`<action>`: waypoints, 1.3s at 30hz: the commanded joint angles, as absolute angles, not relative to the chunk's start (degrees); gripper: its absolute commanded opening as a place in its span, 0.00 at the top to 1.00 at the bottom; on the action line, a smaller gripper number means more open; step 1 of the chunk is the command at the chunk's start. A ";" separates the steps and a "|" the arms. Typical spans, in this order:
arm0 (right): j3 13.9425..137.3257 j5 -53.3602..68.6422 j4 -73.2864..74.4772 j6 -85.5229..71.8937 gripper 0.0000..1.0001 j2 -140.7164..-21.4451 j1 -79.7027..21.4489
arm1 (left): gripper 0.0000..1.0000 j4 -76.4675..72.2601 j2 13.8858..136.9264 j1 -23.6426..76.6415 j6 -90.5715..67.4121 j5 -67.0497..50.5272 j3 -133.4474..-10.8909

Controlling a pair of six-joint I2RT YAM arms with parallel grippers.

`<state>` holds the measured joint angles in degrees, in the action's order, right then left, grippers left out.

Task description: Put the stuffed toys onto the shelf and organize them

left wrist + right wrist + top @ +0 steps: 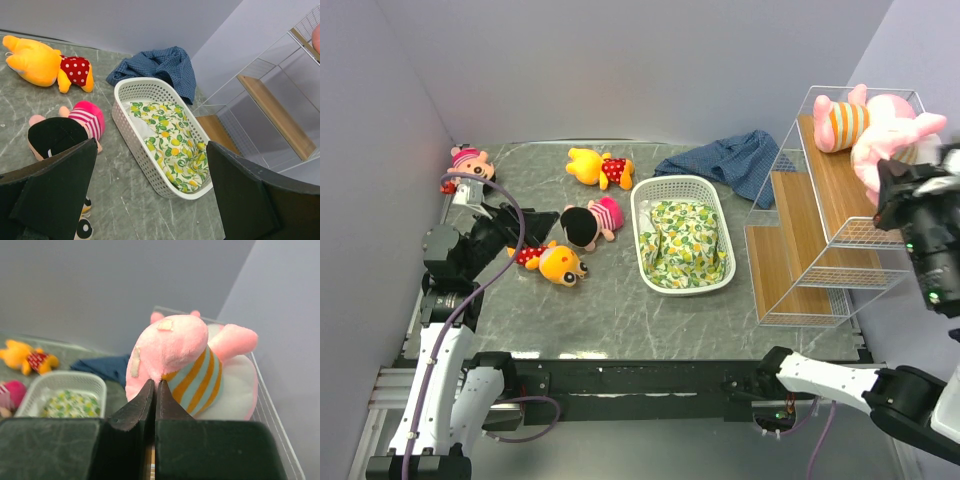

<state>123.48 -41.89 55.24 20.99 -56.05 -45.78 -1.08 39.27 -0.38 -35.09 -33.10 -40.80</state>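
Observation:
A pink pig in an orange-striped shirt lies on the top tier of the shelf [798, 215], at the back, and another is held over the tier, nearer me. My right gripper [156, 382] is shut, and its tips pinch the nearer pig [175, 347] at the neck, holding it. Several stuffed toys lie on the table: a pink-hatted doll [470, 160], a yellow bear [598, 167], a dark-haired doll in pink [590, 220] and an orange bear [560, 262]. My left gripper [151, 144] hangs open over the orange bear and the dark-haired doll [65, 130].
A white slotted basket [645, 250] holding a lemon-print cloth [685, 240] stands mid-table. Blue fabric [730, 160] is heaped behind it, against the shelf's left side. Walls close in on the left, back and right.

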 commanded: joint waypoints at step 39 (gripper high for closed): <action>109.77 -57.74 62.94 29.09 0.43 -57.22 -45.70 | 0.04 -1.85 39.11 -0.26 -34.63 -32.69 -42.10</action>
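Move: The right hand holds the second pink pig, its body some 8 cm ahead of the fingertips, 2 cm right and slightly above. The free spot on the top shelf lies about 11 cm ahead, 4 cm right and 13 cm below; the first pig stands roughly 9 cm beyond that spot and 2 cm to its left. From the idle left hand, the spot is some 52 cm right, 4 cm farther out and 13 cm higher. The right hand swiftly lowers the held pig onto the top shelf just in front of the first pig, sinking about 9 cm and easing some 3 cm forward, while the wrist tips nose-down, rolls its left side down by some 25 degrees and turns a little clockwise. The fingers start to part near the bottom of the descent and go on opening to a bit over half, letting go of the pig's limb while the hand stays almost in place there, the limb in front of the parted fingertips. ##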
